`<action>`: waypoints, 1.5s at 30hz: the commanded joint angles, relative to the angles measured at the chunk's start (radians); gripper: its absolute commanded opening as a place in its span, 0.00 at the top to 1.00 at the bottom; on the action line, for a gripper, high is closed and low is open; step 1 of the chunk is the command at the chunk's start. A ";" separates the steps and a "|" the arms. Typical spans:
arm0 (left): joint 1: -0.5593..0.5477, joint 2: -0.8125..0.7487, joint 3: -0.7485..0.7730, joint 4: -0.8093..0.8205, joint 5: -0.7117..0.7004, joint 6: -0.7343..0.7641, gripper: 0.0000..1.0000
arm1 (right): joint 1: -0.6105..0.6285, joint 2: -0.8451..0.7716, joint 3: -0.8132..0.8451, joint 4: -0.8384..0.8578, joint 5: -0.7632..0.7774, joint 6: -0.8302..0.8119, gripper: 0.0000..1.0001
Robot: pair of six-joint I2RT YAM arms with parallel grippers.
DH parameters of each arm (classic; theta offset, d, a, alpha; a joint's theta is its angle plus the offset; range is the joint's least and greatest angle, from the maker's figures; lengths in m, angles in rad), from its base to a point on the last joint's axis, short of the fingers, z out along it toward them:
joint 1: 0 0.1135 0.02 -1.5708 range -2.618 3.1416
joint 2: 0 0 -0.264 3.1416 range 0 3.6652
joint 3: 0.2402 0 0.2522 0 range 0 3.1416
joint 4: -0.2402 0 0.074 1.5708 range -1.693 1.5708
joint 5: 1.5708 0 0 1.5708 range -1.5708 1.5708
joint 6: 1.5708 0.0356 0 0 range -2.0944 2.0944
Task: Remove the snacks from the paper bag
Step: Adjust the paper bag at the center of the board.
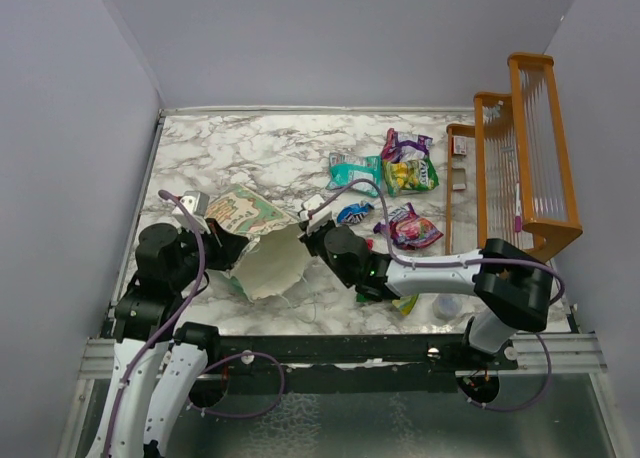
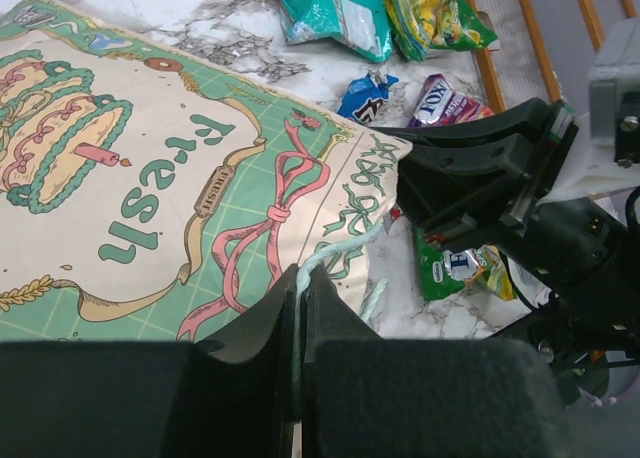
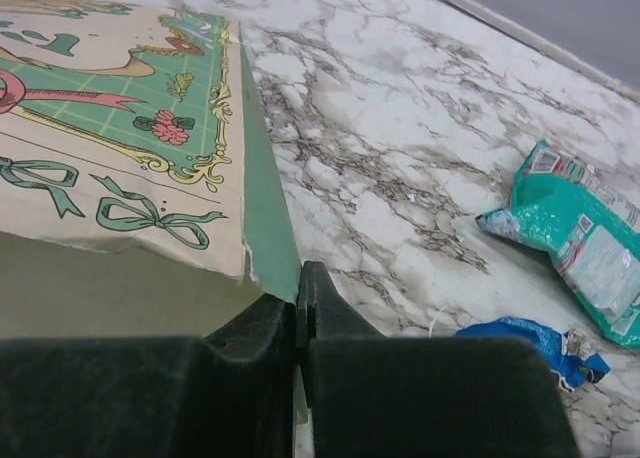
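The mint-green paper bag [image 1: 245, 218] lies on its side, its white mouth [image 1: 272, 263] facing the near edge. My left gripper [image 1: 224, 246] is shut on the bag's string handle [image 2: 330, 250]. My right gripper [image 1: 312, 240] is shut on the bag's green side edge [image 3: 268, 228] at the mouth. Snacks lie on the table outside the bag: a teal packet [image 1: 355, 170], a yellow-green one [image 1: 410, 176], a purple one [image 1: 403, 144], a small blue one [image 1: 354, 214], a pink-red one [image 1: 415, 228], and a green one [image 2: 460, 268] under the right arm. The inside of the bag is largely in view.
An orange wooden rack [image 1: 520, 148] stands along the right edge. A small grey round cap [image 1: 446, 306] lies near the right arm's base. Grey walls close in the marble table [image 1: 250, 148] on the left, back and right.
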 commanded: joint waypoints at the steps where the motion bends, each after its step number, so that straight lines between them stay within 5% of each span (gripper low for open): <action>1: 0.007 0.044 0.012 -0.004 0.016 -0.002 1.00 | 0.000 -0.088 -0.058 -0.054 0.011 0.103 0.99; 10: 0.007 0.032 0.038 -0.106 -0.027 -0.021 1.00 | 0.035 -0.203 -0.150 -0.133 -0.156 0.253 0.97; 18: 0.007 -0.119 -0.041 -0.176 -0.088 -0.156 1.00 | 0.035 -0.256 -0.239 -0.102 -0.173 0.145 0.73; 22: 0.006 -0.166 -0.138 -0.023 0.076 -0.307 1.00 | 0.034 -0.241 -0.230 -0.121 -0.153 0.149 0.61; 28: 0.006 -0.153 -0.331 0.429 0.251 -0.645 1.00 | 0.034 -0.278 -0.207 -0.156 -0.108 0.121 0.30; 34: -0.005 -0.012 -0.365 0.558 0.278 -0.651 1.00 | 0.002 -0.348 -0.208 -0.212 -0.067 0.076 0.18; 39: -0.127 0.060 -0.359 0.526 0.208 -0.586 1.00 | -0.005 -0.494 -0.254 -0.316 -0.051 0.085 0.14; 45: -0.499 0.309 -0.360 0.513 -0.018 -0.547 1.00 | -0.008 -0.683 -0.260 -0.444 0.032 0.073 0.11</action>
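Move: The left fingers already pinch the paper bag's rope handle, with the bag's middle about 3 cm ahead, 1 cm right and 10 cm below. The shut right hand holds the mouth's right edge, so the bag's middle is some 11 cm left, 1 cm ahead and 4 cm below. From that hand the blue pouch lies roughly 5 cm ahead, 11 cm right; the teal pouch 14 cm ahead, 11 cm right, both some 12 cm below. Right hand draws rim 6 cm back, releases, rises rightward; left pulls the handle 10 cm right and down. ##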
